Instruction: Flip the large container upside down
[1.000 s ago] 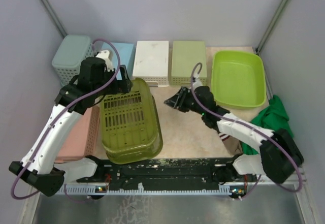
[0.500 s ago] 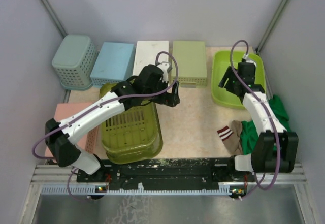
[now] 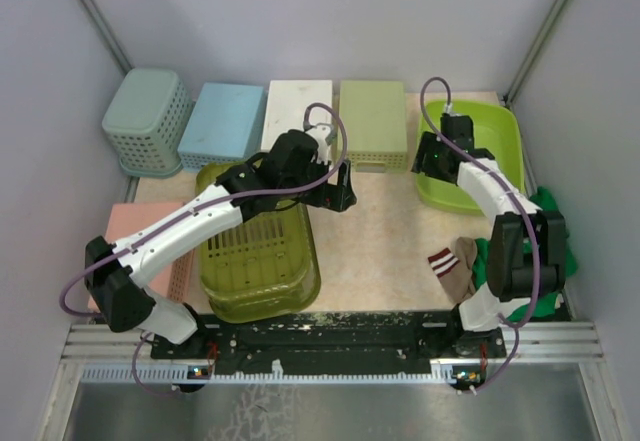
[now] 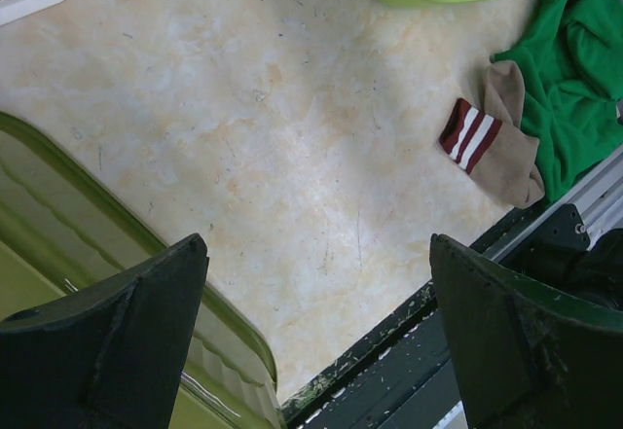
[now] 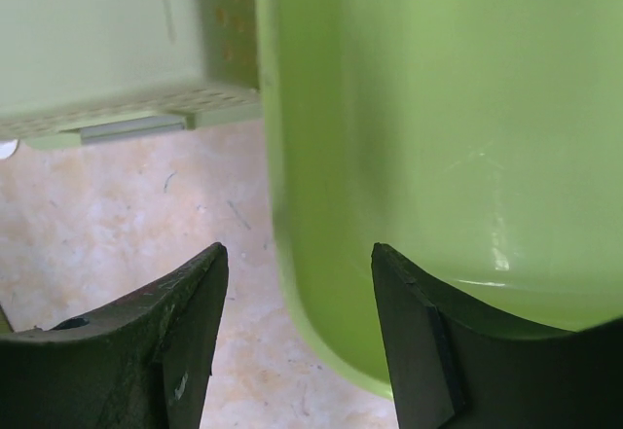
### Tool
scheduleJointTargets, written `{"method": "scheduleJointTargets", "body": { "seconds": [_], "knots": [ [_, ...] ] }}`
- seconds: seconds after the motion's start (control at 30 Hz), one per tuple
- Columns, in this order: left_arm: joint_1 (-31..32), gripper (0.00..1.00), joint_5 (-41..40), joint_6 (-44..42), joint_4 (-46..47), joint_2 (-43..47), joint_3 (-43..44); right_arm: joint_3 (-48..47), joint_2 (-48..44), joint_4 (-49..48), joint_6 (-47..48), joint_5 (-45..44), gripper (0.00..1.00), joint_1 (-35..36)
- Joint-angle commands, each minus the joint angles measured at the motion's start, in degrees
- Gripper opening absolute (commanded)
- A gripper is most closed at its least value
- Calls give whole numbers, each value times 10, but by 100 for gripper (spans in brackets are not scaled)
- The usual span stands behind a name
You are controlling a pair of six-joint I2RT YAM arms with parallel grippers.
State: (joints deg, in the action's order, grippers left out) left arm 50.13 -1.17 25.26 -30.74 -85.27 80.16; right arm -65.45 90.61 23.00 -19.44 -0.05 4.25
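Observation:
The large container (image 3: 480, 161), a lime-green tub with smooth walls, stands open side up at the back right of the table. My right gripper (image 3: 428, 157) is open and straddles its left rim. In the right wrist view one finger (image 5: 185, 332) hangs over the table outside the large container (image 5: 438, 137) and the other finger (image 5: 428, 341) is inside it; neither presses the wall. My left gripper (image 3: 341, 190) is open above the table's middle, beside the olive slatted basket (image 3: 255, 251). Nothing lies between its fingers (image 4: 117, 322).
Pastel baskets line the back: teal (image 3: 145, 116), blue (image 3: 222, 121), white (image 3: 298, 109), pale green (image 3: 372, 119). A pink one (image 3: 150, 266) sits at the left. A striped sock (image 3: 455, 266) and a green cloth (image 3: 545, 226) lie front right, by the black rail (image 3: 330, 336).
The right arm swung from the table's middle to the tub and now sits over its left rim. The left arm moved from the back left to the centre, jaws still wide.

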Motion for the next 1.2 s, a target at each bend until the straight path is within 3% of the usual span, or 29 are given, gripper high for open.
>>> {"method": "scheduleJointTargets", "body": {
  "seconds": [0.0,0.2,0.37,0.53,0.6,0.7,0.93,1.17],
  "knots": [
    [4,100,11,5,17,16,-7,10,-26,-55,-4,-9,61,19],
    [4,100,15,6,19,13,-17,7,16,-58,8,-14,57,26],
    [5,100,15,10,19,17,-23,6,56,-55,10,-19,37,28],
    [5,100,11,8,20,17,-23,-7,26,-47,13,-15,16,28],
    [5,100,12,7,20,15,-22,-18,15,-35,17,-12,14,28],
    [5,100,13,7,21,13,-21,-28,-5,-22,19,-15,0,28],
    [5,100,-3,1,13,22,-20,-74,-86,19,-12,4,0,25],
    [4,100,-31,-6,2,32,-13,-68,-199,-42,-122,150,0,-54]
  ]
}}
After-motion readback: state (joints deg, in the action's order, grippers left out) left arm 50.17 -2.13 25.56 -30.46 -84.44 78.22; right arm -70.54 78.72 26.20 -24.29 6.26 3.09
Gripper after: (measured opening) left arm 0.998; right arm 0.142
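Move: Just under the open right fingers, about 1 cm to their left and 3 cm down, lies the left rim of the large lime container; the container's middle is some 13 cm to the hand's right, roughly level fore and aft. A light-green box sits about 12 cm to the hand's left and 7 cm ahead, the striped sock some 28 cm back and 9 cm to its right. From the left hand the rim is roughly 7 cm ahead, 19 cm to the right and 15 cm below. Sinking about 4 cm after a slight shift left, the right hand closes its half-open fingers over the container's left rim and pinches the wall, one finger inside and one outside. It then rises, slowly at first and then fast, some 15 cm from its lowest point, tipping the fingertips up about 15 degrees late on, the grip kept. ##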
